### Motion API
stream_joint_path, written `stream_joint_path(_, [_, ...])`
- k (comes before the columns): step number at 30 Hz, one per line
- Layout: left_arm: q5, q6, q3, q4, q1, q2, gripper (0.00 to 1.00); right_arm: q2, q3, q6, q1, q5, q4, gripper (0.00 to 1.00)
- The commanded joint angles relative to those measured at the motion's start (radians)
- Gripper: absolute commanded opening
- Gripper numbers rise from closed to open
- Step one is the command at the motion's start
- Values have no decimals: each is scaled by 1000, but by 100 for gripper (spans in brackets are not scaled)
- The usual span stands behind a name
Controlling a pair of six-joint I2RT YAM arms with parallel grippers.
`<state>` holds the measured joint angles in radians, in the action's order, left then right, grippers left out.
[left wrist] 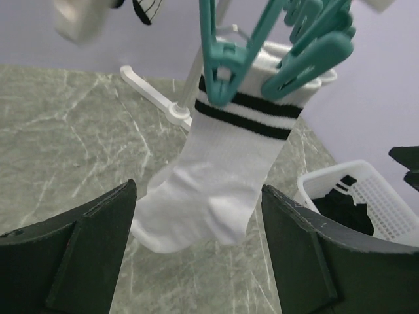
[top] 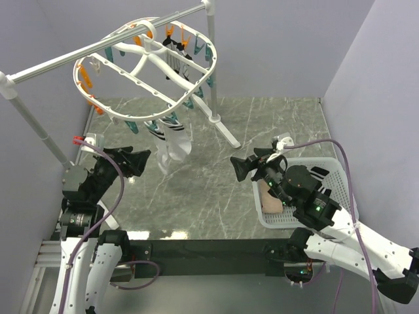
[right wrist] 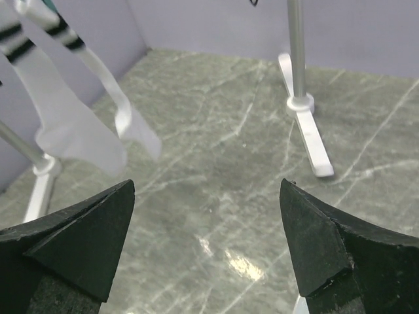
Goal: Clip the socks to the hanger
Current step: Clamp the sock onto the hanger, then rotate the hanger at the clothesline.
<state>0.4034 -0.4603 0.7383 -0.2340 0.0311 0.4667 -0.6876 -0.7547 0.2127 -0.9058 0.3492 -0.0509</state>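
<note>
The white oval hanger (top: 159, 67) hangs from the rail at the upper left. Under its near edge two white socks with black stripes (top: 173, 142) hang from teal clips (left wrist: 222, 59). In the left wrist view one such sock (left wrist: 219, 176) dangles just ahead of my left gripper (left wrist: 198, 188), which is open with nothing between its fingers. My right gripper (top: 241, 167) is open and empty over the table's middle, left of the basket; the hanging white socks (right wrist: 72, 127) are far to its left. Thin striped socks (top: 178, 64) hang at the hanger's far side.
A white lattice basket (top: 337, 178) at the right holds a pinkish-beige sock (top: 270, 203) and black socks (left wrist: 344, 209). The silver rail (top: 98, 55) crosses the top, and its white foot (right wrist: 308, 134) rests on the marble table ahead of the right gripper. Purple walls enclose the table.
</note>
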Motion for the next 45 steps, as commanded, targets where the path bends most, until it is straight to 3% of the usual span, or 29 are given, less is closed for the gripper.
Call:
stream_joint_path(1, [58, -6, -25, 67, 3, -3, 81, 20, 47, -1, -4, 17, 88, 97])
stream_joint_path(13, [22, 23, 7, 0, 3, -28, 82, -10, 78, 30, -4, 11, 183, 98])
stream_joint_path(24, [-14, -41, 159, -86, 3, 49, 82, -122, 51, -26, -4, -35, 327, 98])
stream_joint_path(32, [-5, -23, 210, -56, 3, 62, 80, -176, 32, -13, -5, -41, 373, 98])
stream_joint_path(45, [-159, -51, 412, -183, 3, 176, 78, -176, 35, 30, -4, -15, 396, 99])
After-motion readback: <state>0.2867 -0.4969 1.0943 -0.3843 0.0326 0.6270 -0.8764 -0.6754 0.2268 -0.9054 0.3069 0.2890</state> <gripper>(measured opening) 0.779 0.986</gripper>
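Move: The hanging white socks are some 10 cm ahead of the left hand, 12 cm to its right, their middle about 6 cm below it. A bare teal clip sits about 8 cm ahead, 2 cm right and 4 cm above it; a clear clip about 9 cm ahead, 4 cm left and 5 cm above. From the right hand the socks lie roughly 9 cm ahead, 22 cm left and 6 cm below; the teal clip on the rim's right side is about 14 cm ahead, 18 cm left and 4 cm above. Neither gripper touches anything, and both stay open. The left hand sinks slightly, then climbs about 9 cm beside the near rim, drifting a little to its left at the end and away from the socks. The right hand dips some 3 cm, then heads left about 5 cm and slightly forward, back towards the hanging white socks. ##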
